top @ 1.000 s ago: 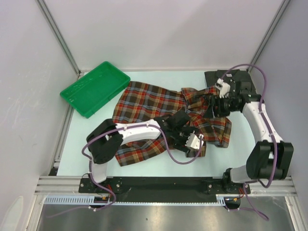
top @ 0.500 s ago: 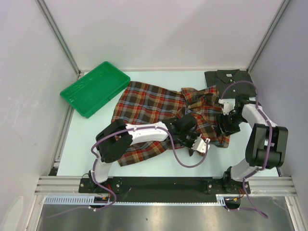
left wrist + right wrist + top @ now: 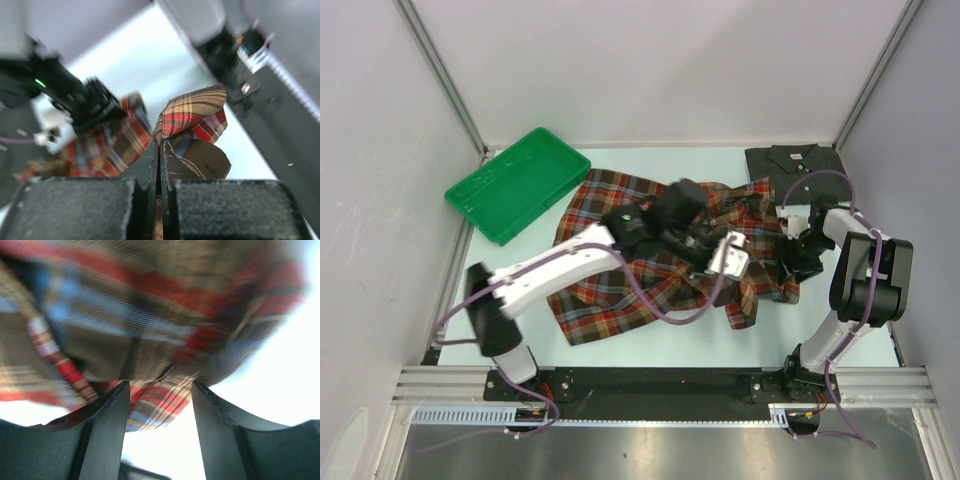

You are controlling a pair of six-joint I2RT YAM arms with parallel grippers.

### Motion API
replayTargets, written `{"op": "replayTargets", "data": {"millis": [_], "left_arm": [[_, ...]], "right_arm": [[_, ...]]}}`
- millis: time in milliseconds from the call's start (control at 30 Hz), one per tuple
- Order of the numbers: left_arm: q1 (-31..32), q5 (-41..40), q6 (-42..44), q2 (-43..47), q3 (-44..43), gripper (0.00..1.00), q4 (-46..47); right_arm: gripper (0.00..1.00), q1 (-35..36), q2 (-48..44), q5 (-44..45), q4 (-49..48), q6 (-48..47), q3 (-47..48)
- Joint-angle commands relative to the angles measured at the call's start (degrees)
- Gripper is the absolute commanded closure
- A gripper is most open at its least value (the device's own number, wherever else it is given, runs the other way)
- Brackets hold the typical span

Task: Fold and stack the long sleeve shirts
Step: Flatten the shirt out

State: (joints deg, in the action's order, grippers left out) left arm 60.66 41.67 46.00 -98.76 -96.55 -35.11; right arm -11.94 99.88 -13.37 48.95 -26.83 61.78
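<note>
The plaid long sleeve shirt [image 3: 620, 215] lies spread and rumpled across the middle of the table. My left gripper [image 3: 723, 260] is shut on a fold of it; in the left wrist view the fingers [image 3: 150, 170] pinch the plaid cloth [image 3: 192, 115], which stands up above them. At the shirt's right edge my right gripper [image 3: 791, 262] is open. Its fingers [image 3: 107, 425] straddle a plaid hem [image 3: 160, 402] without clamping it. The dark grey long sleeve shirt [image 3: 792, 163] lies folded at the back right corner.
A green tray [image 3: 518, 185] sits at the back left. White walls with metal posts close in the table on three sides. The black front rail [image 3: 650, 385] runs along the near edge by both arm bases.
My left gripper closed on the plaid shirt and rose toward the back with it. My right gripper came down and forward to the plaid shirt's right edge, its jaws narrowing a little.
</note>
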Motion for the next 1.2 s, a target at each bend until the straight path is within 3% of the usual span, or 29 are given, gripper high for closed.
{"op": "replayTargets", "data": {"millis": [0,167,300,533,833,1000,1133,1167], "left_arm": [[-0.02,9.38,-0.84,8.84,-5.74,1.00,-9.00],[-0.20,14.92,-2.14,12.18,-10.67,1.00,-13.92],[-0.11,18.70,-0.74,18.32,-6.11,0.99,-13.41],[2.34,27.67,-1.62,20.54,-4.00,0.96,-12.53],[9.11,32.60,-2.84,20.36,-2.86,0.96,-12.61],[12.72,33.57,-2.85,20.45,0.05,0.95,-12.35],[15.89,30.85,-1.44,20.01,0.84,0.94,-12.00],[16.06,30.49,-1.87,20.10,1.28,0.95,-11.65]], "right_arm": [[0.42,-2.64,2.43,5.45,-10.97,-5.51,2.73],[0.42,-4.14,2.61,6.33,-12.38,-8.67,2.65],[0.42,-5.45,1.73,6.07,-12.82,-10.96,1.15],[0.43,-7.13,-0.12,7.57,-13.27,-14.04,-0.61],[0.43,-7.65,-10.92,-2.01,-1.76,-17.02,7.56],[0.42,-7.04,-16.10,-16.76,8.69,-19.57,13.54],[0.42,-0.64,-20.67,-23.10,13.19,-19.76,10.31],[0.42,3.64,-21.90,-24.07,13.28,-19.14,8.73]]}}
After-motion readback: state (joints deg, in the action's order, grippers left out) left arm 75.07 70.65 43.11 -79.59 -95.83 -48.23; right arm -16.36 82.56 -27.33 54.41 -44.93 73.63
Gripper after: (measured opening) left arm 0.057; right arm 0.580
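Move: The left gripper, already shut on a gathered corner of the plaid shirt, hangs some 26 cm above the table. The table's near edge, where the corner goes, lies about 11 cm back of it; the shirt's spread middle is roughly 17 cm ahead and 13 cm left. The half-open right gripper is low over the shirt's lower right corner, about 1 cm to its left and 2 cm below; the black shirt lies some 28 cm straight ahead. Keep the left gripper shut on the gathered corner; lift it about 14 cm while heading back and left, then draw it back nearly level past the table's near edge, some 22 cm in all, swinging clockwise. Meanwhile slide the half-open right gripper low along the shirt's lower right side, forward and to the right, pause, then raise it clear, fingers tilting forward. ##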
